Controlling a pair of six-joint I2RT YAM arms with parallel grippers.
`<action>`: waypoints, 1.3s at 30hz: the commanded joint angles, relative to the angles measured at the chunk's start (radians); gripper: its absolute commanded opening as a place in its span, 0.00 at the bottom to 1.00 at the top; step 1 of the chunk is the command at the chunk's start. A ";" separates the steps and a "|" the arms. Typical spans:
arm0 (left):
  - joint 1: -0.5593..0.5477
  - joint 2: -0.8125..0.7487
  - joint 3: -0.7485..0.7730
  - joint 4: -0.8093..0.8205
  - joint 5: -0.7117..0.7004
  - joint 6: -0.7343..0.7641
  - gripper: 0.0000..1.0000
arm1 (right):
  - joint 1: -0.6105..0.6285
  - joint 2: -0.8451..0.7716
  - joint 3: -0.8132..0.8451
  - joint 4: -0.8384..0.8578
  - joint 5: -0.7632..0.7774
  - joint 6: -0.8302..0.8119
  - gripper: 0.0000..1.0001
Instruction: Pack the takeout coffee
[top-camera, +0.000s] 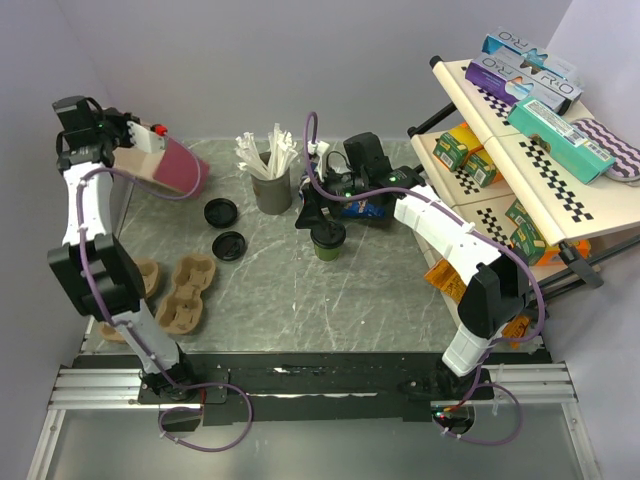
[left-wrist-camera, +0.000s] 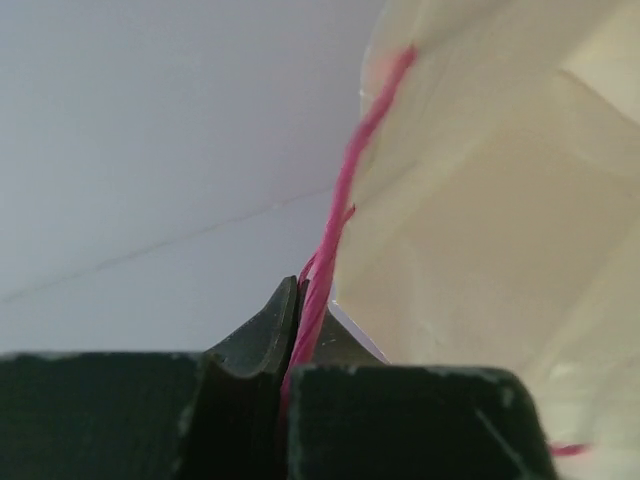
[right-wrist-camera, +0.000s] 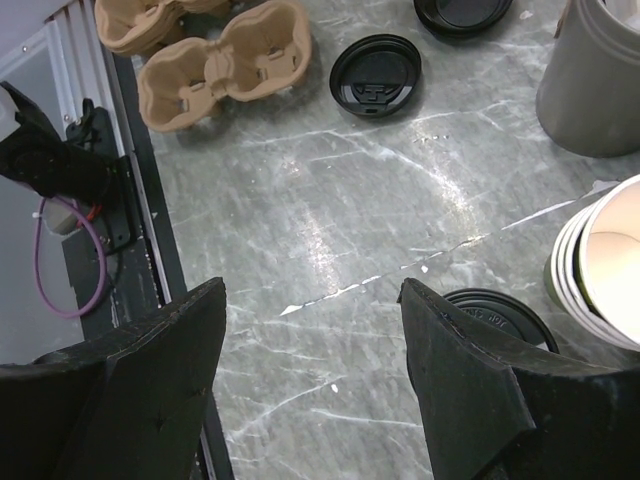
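The takeout coffee (top-camera: 327, 240), a small dark green cup with a black lid, stands mid-table. In the right wrist view only part of its black lid (right-wrist-camera: 490, 308) shows, behind the right finger. My right gripper (top-camera: 308, 212) (right-wrist-camera: 312, 290) hovers open just left of the cup, with only bare table between its fingers. At the back left, my left gripper (top-camera: 148, 135) (left-wrist-camera: 308, 300) is shut on the pink twisted cord handle (left-wrist-camera: 340, 210) of a tan paper bag (top-camera: 170, 165) (left-wrist-camera: 480, 200), which still stands on the table.
Two loose black lids (top-camera: 220, 212) (top-camera: 229, 246) lie left of centre. Brown cup carriers (top-camera: 190, 290) (right-wrist-camera: 225, 65) sit near the left arm's base. A grey holder of stirrers (top-camera: 270, 185) stands behind. Cream cups (right-wrist-camera: 600, 270) stack beside the coffee. A shelf of boxes (top-camera: 520, 130) fills the right.
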 joint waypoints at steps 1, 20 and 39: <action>0.022 -0.202 -0.036 0.079 -0.033 -0.094 0.01 | -0.010 -0.023 0.013 0.008 -0.002 -0.011 0.77; -0.058 -0.737 -0.346 -0.323 0.049 -0.226 0.01 | -0.016 -0.088 -0.001 -0.032 0.024 -0.057 0.77; -0.370 -1.046 -0.538 -0.725 0.389 -0.263 0.01 | -0.037 -0.076 0.042 -0.109 0.073 -0.094 0.78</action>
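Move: The left hand already pinches the paper bag's pink handle; the lidded coffee cup lies about 19 cm back and 49 cm to its right. The cup carrier sits some 28 cm back and 13 cm right, the near black lid 14 cm back and 22 cm right, all roughly 30 cm below. From the right hand the cup is about 4 cm ahead, 5 cm right and 20 cm below. Left hand keeps the bag handle, arcing up, then down, about 32 cm back and 25 cm right, towards the cup. ##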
